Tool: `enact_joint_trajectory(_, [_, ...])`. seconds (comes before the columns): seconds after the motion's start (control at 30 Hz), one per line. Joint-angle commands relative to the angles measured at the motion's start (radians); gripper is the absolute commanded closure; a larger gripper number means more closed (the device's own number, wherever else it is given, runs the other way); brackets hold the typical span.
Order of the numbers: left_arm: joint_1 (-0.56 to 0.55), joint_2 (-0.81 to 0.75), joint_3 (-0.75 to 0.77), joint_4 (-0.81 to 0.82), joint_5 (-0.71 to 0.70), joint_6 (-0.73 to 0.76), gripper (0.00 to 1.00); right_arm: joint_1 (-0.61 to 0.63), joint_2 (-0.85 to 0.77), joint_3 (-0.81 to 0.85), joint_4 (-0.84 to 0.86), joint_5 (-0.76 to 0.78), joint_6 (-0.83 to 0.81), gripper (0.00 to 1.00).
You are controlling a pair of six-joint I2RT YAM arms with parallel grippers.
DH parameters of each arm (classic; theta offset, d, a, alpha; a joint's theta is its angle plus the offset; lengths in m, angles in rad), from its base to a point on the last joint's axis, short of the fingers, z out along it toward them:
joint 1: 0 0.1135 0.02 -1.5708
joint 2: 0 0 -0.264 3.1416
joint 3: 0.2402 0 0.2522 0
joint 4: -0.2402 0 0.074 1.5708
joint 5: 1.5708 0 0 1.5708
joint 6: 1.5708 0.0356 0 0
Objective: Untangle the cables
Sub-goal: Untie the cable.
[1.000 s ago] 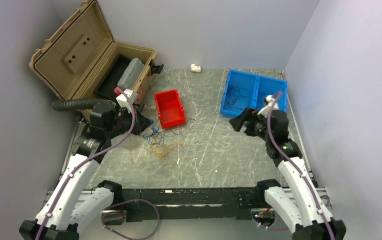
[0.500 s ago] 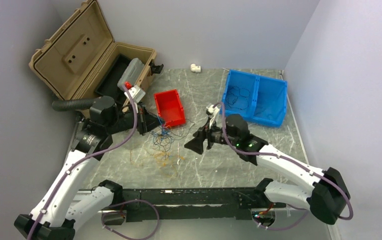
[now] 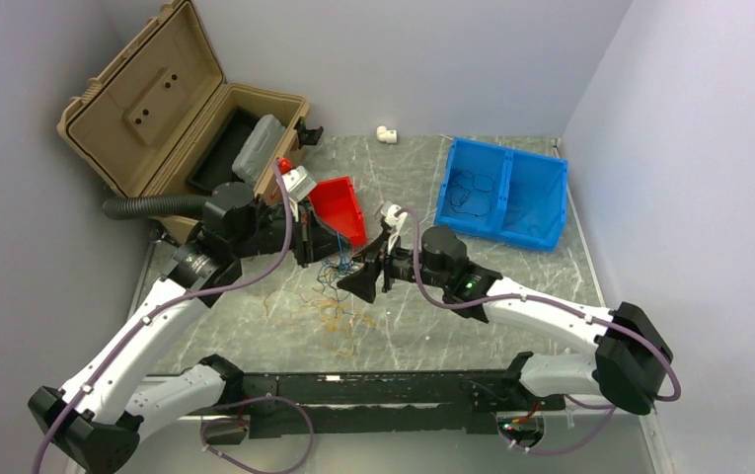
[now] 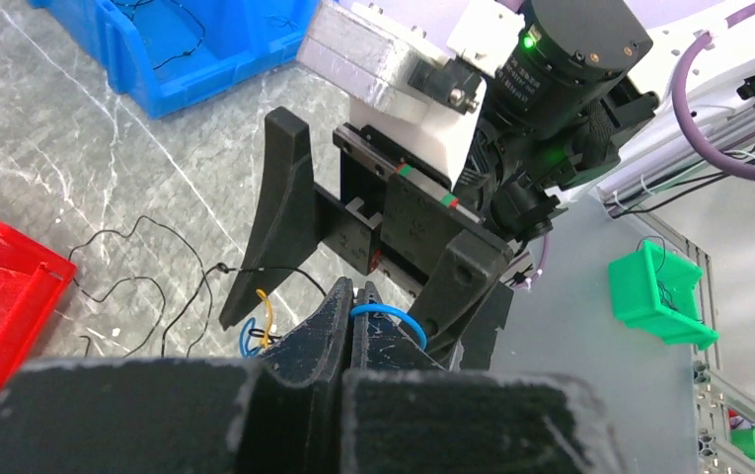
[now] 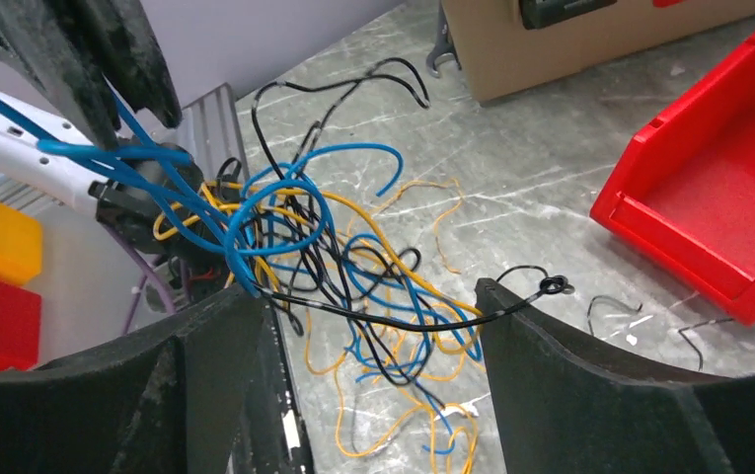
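Observation:
The cables (image 3: 329, 301) are a tangle of thin blue, orange-yellow and dark strands on the grey table, partly lifted. My left gripper (image 3: 324, 257) is shut on a blue cable (image 4: 393, 318) from the tangle, which loops out beside its tips (image 4: 353, 289). In the right wrist view the blue strands run up from the tangle (image 5: 334, 247) to the left gripper's fingers (image 5: 107, 69). My right gripper (image 3: 368, 265) faces it, open, with the tangle in front of its jaws (image 5: 365, 296). A dark strand (image 5: 403, 321) lies across both fingertips.
A red bin (image 3: 341, 205) stands just behind the grippers. A blue two-part bin (image 3: 503, 222) at the back right holds dark cables (image 3: 472, 188). An open tan case (image 3: 156, 99) and a black ribbed hose (image 3: 146, 205) are at the back left. A white fitting (image 3: 386, 133) lies by the far wall.
My right arm swung from the blue bin leftward to the tangle, jaws open. My left gripper moved right, lifting strands while staying shut.

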State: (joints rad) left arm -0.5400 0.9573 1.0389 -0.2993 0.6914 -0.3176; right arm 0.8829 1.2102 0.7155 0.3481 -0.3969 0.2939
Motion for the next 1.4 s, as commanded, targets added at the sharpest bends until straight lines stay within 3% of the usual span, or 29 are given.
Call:
enact_joint_trajectory(0.0, [-0.010, 0.010, 0.030, 0.078, -0.009, -0.028, 1.00, 0.016, 0.028, 0.043, 0.112, 0.053, -0.011, 0.29])
enact_joint_trajectory(0.13, [-0.008, 0.006, 0.008, 0.089, -0.091, -0.031, 1.00, 0.016, 0.000, -0.004, 0.105, 0.196, 0.029, 0.83])
enact_joint_trajectory(0.2, [-0.001, 0.008, 0.011, 0.056, -0.187, -0.029, 1.00, 0.016, -0.047, -0.049, 0.097, 0.263, 0.056, 0.98])
enact_joint_trajectory(0.3, [0.040, 0.014, 0.019, 0.021, -0.270, -0.043, 1.00, 0.015, -0.145, -0.104, -0.003, 0.387, 0.089, 1.00])
enact_joint_trajectory(0.43, [0.147, 0.021, 0.012, -0.038, -0.376, -0.106, 1.00, 0.012, -0.283, -0.149, -0.255, 0.681, 0.167, 1.00])
enact_joint_trajectory(0.6, [0.255, 0.021, -0.004, -0.144, -0.538, -0.134, 1.00, -0.031, -0.484, -0.141, -0.722, 1.128, 0.441, 1.00])
enact_joint_trajectory(0.67, [0.280, 0.011, -0.027, -0.147, -0.551, -0.139, 1.00, -0.056, -0.572, -0.139, -0.833, 1.224, 0.534, 1.00])
enact_joint_trajectory(0.8, [0.290, 0.010, -0.058, -0.133, -0.528, -0.136, 1.00, -0.067, -0.731, -0.176, -0.722, 1.151, 0.402, 1.00])
enact_joint_trajectory(0.93, [0.287, 0.022, -0.083, -0.055, -0.354, -0.099, 0.98, -0.068, -0.710, -0.152, -0.525, 0.872, 0.185, 1.00])
enact_joint_trajectory(0.97, [0.280, 0.026, -0.090, -0.032, -0.306, -0.099, 0.95, -0.068, -0.676, -0.121, -0.521, 0.807, 0.156, 1.00])
enact_joint_trajectory(1.03, [0.251, 0.035, -0.096, 0.007, -0.231, -0.087, 0.79, -0.067, -0.607, -0.040, -0.543, 0.718, 0.128, 1.00])
enact_joint_trajectory(1.1, [0.195, 0.042, -0.077, 0.007, -0.235, -0.049, 0.70, -0.068, -0.558, 0.022, -0.569, 0.671, 0.102, 1.00])
enact_joint_trajectory(1.27, [0.063, 0.074, -0.017, -0.035, -0.338, 0.017, 0.57, -0.068, -0.517, 0.129, -0.625, 0.682, 0.083, 1.00])
enact_joint_trajectory(1.37, [0.028, 0.103, -0.007, -0.016, -0.300, 0.034, 0.39, -0.067, -0.511, 0.182, -0.648, 0.679, 0.071, 1.00])
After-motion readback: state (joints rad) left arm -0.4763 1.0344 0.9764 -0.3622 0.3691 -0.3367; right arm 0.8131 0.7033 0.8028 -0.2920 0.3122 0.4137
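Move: The cable tangle hangs from the left hand's shut fingers, its middle about 11 cm below that hand and 5 cm back, neither left nor right. For the open right hand the same tangle lies just past the fingertips, some 4 cm left, 2 cm back and 4 cm below. From the right hand, the red box stands about 11 cm ahead, 6 cm left and 20 cm below; orange tails lie on the table roughly 15 cm back, 4 cm left and 22 cm below. The hanging tangle is pinched by the right fingers as they close on its strands, then carried quickly about 24 cm right with the wrist turning some 70 degrees clockwise. Meanwhile the left hand, at first still gripping, pulls away forward-left and sinks, turning counter-clockwise, then opens about halfway and swings back right. The right hand keeps its pinch, eases back left and rises. ##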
